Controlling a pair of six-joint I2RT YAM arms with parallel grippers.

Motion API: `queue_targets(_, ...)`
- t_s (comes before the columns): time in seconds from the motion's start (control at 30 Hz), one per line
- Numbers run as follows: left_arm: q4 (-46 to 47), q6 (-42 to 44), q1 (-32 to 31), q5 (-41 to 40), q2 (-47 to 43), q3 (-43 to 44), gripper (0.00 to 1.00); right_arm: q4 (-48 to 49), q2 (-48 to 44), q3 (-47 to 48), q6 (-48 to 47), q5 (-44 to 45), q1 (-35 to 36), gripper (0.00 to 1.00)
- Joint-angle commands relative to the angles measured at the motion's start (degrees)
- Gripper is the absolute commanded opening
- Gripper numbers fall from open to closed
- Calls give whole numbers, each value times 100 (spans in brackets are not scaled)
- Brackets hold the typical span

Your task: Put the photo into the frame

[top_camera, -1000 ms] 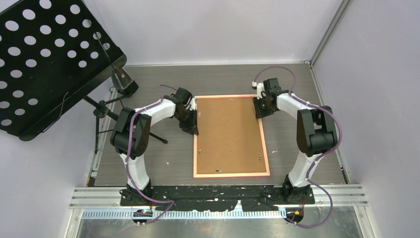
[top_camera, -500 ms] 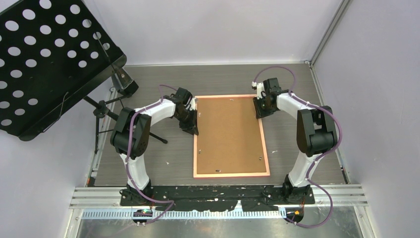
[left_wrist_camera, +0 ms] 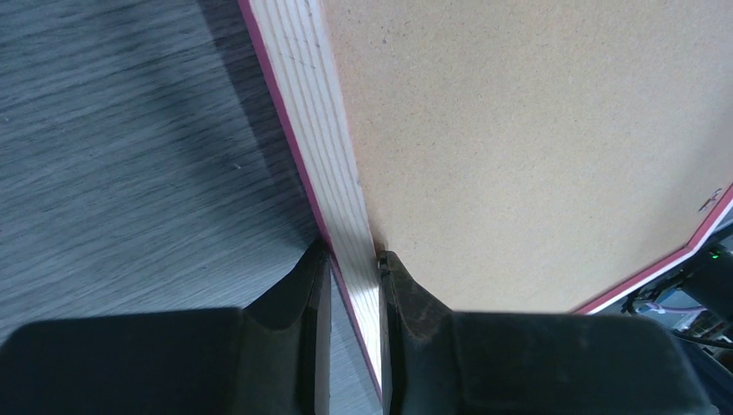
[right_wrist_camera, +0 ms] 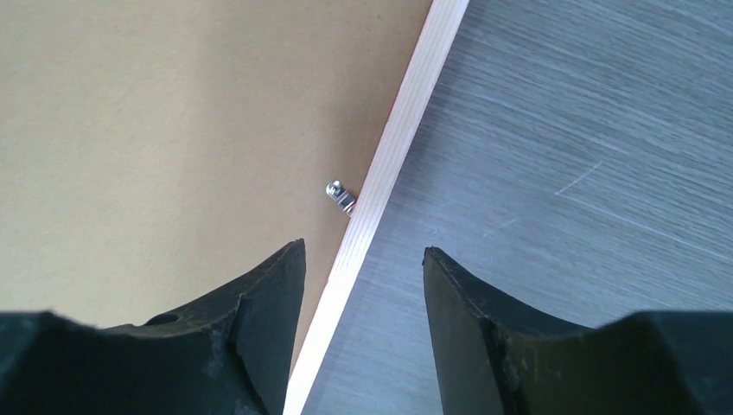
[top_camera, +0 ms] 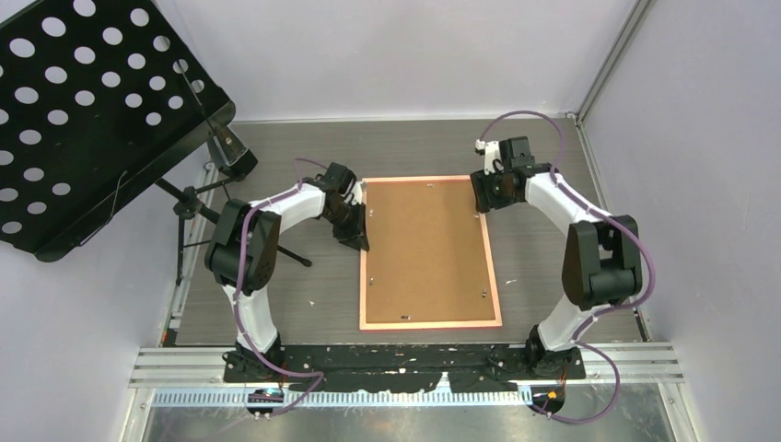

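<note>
The frame (top_camera: 429,324) lies face down in the middle of the table, its brown backing board (top_camera: 428,249) upward. The photo is hidden. My left gripper (top_camera: 357,241) is at the frame's left rail; in the left wrist view the left gripper (left_wrist_camera: 350,255) is shut on the pale rail (left_wrist_camera: 315,112), one finger outside and one on the board side. My right gripper (top_camera: 483,204) hovers over the right rail near the far corner. In the right wrist view the right gripper (right_wrist_camera: 363,249) is open, astride the rail (right_wrist_camera: 406,112) without touching it, near a small metal clip (right_wrist_camera: 341,195).
A black perforated music stand (top_camera: 83,110) leans at the far left, its tripod legs (top_camera: 198,198) reaching the table's left edge beside my left arm. Walls close in the back and right. Grey wood table (top_camera: 543,276) shows around the frame.
My right gripper has opened, let go of the frame's right rail and risen a little. The left gripper and the frame have not moved.
</note>
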Motion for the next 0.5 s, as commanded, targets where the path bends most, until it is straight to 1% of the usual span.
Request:
queue_targets(0.0,466,-98,153,334,164,-141,0,-371,-824,-190,-331,-436,5,60)
queue_targets(0.13,681,-270,243,457,182,-217,0,-802,-1331,-590,-873,-773,7,62)
queue_targets(0.27,890,-439,263,365,92,-258,0,-1066,-1744,-1189,-1363,-855,8,63)
queue_targets(0.47,1263,-864,285,147,-25,-303,0,-1288,-1990,-1600,-1736,-980,6,62)
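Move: The right hand hovers some 5 cm above the clip it has just left on the frame's right rail. The near clip on that rail lies about 18 cm back, 1 cm left and 5 cm below; the clip on the frame's near rail is roughly 24 cm back and 20 cm left. From the left hand, already pinching the left rail, the rail's near clip is about 11 cm back and 27 cm right. Right hand arcs about 11 cm back towards the near clip, open, while the left nudges the pinched frame forward. ##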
